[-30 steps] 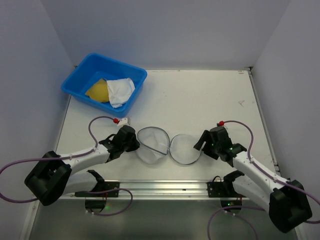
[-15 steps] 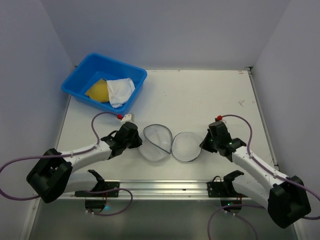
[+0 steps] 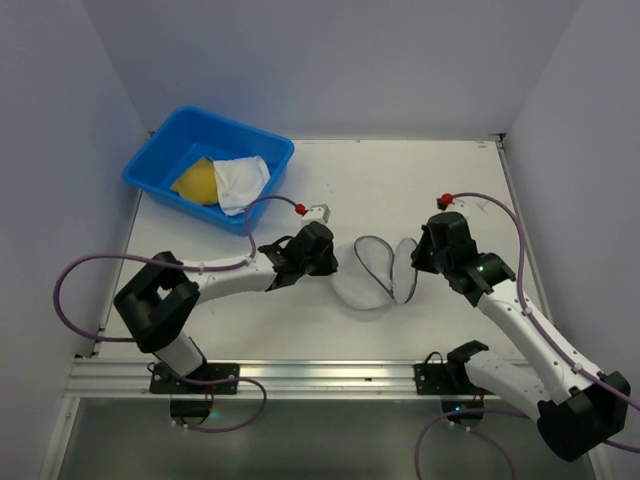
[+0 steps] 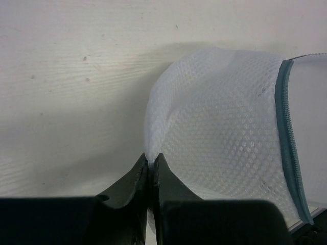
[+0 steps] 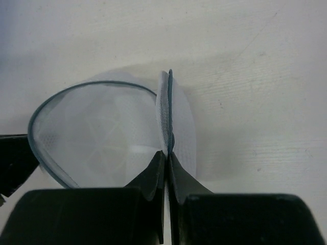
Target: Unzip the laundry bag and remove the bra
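Observation:
The laundry bag (image 3: 375,272) is an open white mesh pod with dark hoop rims, held above the table between both arms. My left gripper (image 3: 330,262) is shut on the mesh of its left half (image 4: 225,132), pinching a fold at the fingertips (image 4: 150,159). My right gripper (image 3: 412,262) is shut on the dark rim of its right half (image 5: 169,109), which stands on edge. The other half (image 5: 97,138) faces me, see-through and empty. The mustard-yellow bra (image 3: 196,181) lies in the blue tub (image 3: 170,145) at the far left.
A white cloth (image 3: 242,182) lies in the blue tub next to the bra. Walls close the table at the left, back and right. A metal rail (image 3: 320,376) runs along the near edge. Purple cables loop from both wrists.
Both grippers have moved away from the near edge and toward each other with the bag. Its two halves, spread flat before, now stand folded close together.

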Motion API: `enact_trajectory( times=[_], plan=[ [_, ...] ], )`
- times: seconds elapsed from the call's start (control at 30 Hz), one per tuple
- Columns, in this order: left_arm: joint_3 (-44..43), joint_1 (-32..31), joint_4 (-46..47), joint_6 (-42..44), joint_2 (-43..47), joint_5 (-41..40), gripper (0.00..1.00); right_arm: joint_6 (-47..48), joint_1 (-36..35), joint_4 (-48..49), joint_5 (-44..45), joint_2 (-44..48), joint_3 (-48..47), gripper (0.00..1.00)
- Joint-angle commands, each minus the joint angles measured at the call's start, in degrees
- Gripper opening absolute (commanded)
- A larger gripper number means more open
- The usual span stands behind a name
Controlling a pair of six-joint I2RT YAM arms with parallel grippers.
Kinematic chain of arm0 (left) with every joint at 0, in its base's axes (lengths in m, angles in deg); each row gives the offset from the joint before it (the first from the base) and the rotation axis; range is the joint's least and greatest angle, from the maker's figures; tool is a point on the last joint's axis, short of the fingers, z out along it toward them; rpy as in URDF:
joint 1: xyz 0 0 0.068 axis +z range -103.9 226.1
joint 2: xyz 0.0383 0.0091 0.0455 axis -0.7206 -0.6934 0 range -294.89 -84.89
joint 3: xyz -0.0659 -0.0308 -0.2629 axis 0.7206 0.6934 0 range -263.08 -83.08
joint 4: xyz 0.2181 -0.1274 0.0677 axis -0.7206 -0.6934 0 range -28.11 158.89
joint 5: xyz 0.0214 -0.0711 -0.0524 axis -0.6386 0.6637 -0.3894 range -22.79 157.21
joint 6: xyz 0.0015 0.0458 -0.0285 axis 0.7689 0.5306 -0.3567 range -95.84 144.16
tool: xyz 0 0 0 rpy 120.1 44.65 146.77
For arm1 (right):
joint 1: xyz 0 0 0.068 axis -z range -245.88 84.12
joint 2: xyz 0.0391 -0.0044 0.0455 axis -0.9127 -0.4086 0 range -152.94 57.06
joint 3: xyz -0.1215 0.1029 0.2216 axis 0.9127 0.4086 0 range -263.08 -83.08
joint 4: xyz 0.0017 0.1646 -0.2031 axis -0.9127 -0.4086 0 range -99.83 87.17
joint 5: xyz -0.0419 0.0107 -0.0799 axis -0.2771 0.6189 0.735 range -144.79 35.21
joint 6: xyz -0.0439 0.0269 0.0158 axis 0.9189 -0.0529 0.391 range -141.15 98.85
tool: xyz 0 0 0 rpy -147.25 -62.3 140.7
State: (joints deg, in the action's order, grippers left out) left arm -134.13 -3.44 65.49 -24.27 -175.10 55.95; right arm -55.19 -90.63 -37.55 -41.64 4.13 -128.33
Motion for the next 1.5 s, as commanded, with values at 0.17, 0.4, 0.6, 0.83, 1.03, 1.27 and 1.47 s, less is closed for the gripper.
enact_trajectory(
  times=[0.17, 0.4, 0.6, 0.83, 1.03, 1.27, 1.47],
  plan=[
    [-7.57, -4.51, 6.38, -3.07, -11.63, 1.60, 0.00, 3.46, -5.03, 0.96, -5.76, -5.60, -6.77, 0.01],
    [-6.27, -5.13, 9.81, -5.63, -14.38, 3.09, 0.00, 0.74, -11.54, 6.15, -9.80, -12.28, -8.10, 0.02],
    [-1.43, -5.13, 14.02, -8.00, -13.58, 3.09, 0.00, -2.95, -13.04, 18.62, -17.79, -17.91, -0.99, 0.00],
    [4.02, -5.04, 17.37, -10.55, -12.53, 3.53, 0.00, -7.00, -13.13, 37.15, -23.52, -20.99, 12.62, 0.00],
    [10.43, -4.78, 20.80, -13.18, -10.42, 2.92, 0.00, -10.69, -13.04, 53.49, -27.99, -24.41, 20.54, 0.00],
    [16.75, -3.73, 22.38, -14.33, -7.44, 2.65, 0.06, -12.98, -12.95, 62.58, -31.43, -32.85, 22.67, 0.00],
    [24.23, -0.12, 20.81, -14.77, 3.10, 1.08, 0.38, -13.51, -13.04, 61.71, -31.08, -36.28, 21.79, 0.00]
  ],
)
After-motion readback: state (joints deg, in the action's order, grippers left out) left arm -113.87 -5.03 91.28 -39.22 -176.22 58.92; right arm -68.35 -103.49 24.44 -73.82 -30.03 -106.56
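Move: The right fingers hold the edge of the laundry bag's lid flap. They are to take it to the bag's left edge, still pinched by the left gripper, about 20 cm to their left, 1 cm ahead and 8 cm lower. The bag opening lies some 10 cm left, 1 cm back and 6 cm below them; the lid flap's middle is 3 cm left, 2 cm back and 5 cm below. From the left hand the opening lies about 10 cm right, 2 cm back and 2 cm up. Keep the right fingers shut on the lid edge and swing it left some 18 cm over the opening, then down about 13 cm and slightly back, turning counter-clockwise, until it is beside the left fingers. Meanwhile lower the left gripper about 6 cm, drawing its edge right, then back and left again, and open its fingers to let go of the mesh. ##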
